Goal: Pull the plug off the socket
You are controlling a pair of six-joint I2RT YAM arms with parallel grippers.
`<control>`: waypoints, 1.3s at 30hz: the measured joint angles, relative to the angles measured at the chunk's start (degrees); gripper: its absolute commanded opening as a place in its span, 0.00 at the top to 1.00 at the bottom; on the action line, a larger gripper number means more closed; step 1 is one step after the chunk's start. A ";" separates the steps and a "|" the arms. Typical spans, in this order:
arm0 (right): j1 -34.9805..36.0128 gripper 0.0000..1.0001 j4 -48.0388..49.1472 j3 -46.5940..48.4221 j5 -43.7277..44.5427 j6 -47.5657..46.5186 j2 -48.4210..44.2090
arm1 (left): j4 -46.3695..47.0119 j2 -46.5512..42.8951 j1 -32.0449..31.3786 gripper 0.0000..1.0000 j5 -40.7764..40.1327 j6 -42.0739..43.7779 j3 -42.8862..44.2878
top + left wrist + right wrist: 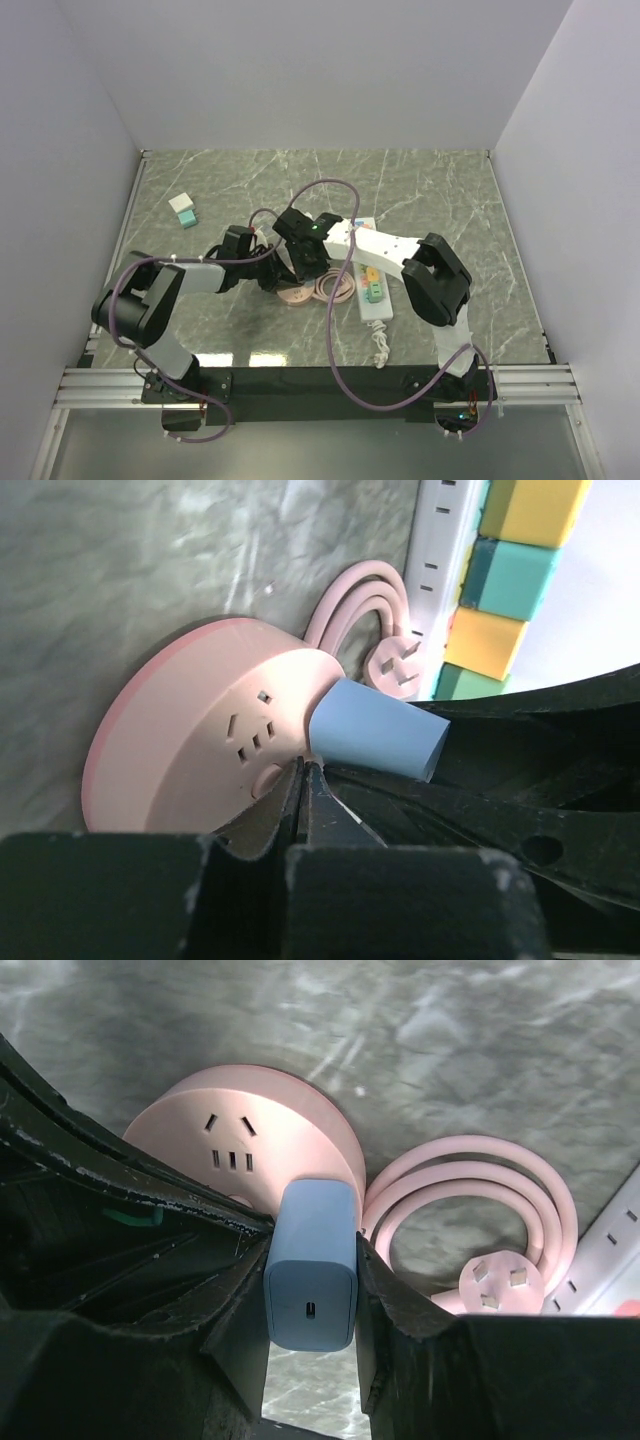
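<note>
A blue plug (311,1290) stands in the top of a pink round socket (250,1110), beside the socket's empty outlet holes. My right gripper (312,1242) is shut on the plug, one finger against each of its sides. The left gripper (305,772) is shut with nothing in it, and its tips rest on the pink round socket (190,740) right next to the blue plug (380,730). In the top view both grippers (300,265) meet over the pink round socket (293,295), and the plug is hidden under them.
The socket's pink cord (470,1185) lies coiled to the right, its own plug head (495,1282) prongs up. Beyond it a long white power strip (368,290) carries coloured blocks (510,575). A small teal and white block (183,210) sits far left.
</note>
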 measured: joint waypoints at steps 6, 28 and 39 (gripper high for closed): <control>-0.26 1.00 -2.23 0.72 2.34 0.28 -0.09 | 6.23 5.01 -0.07 1.00 3.08 -2.05 0.66; -13.38 1.00 3.06 -4.85 -1.84 3.91 -18.88 | -16.63 -9.79 0.63 0.58 -17.27 4.81 14.97; -14.40 1.00 24.22 9.79 -32.44 12.09 7.76 | -31.23 -25.57 16.52 0.14 -24.48 8.46 22.08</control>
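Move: The blue plug is already between the right fingers and still in the round pink socket, whose middle lies about 3 cm to that hand's left, level ahead, 4 cm below. The coiled cord is some 6 cm right and 1 cm back, the power strip about 15 cm right and 3 cm ahead, the loose plugs roughly 18 cm ahead and 31 cm left. From the shut left fingers the socket's middle is 1 cm back, 2 cm below; the blue plug sits 3 cm right, 1 cm above. The round socket is kept pressed down by the left hand's shut tips, which creep about 2 cm forward and right, while the right hand keeps its pinch on the blue plug and draws it up and clear, swings right at some 11 cm up, then sweeps forward and left towards the loose plugs, sinking a little as its fingers tip about 40 degrees to point left. The left hand then lifts off, up and away forward-left, opening wide. ##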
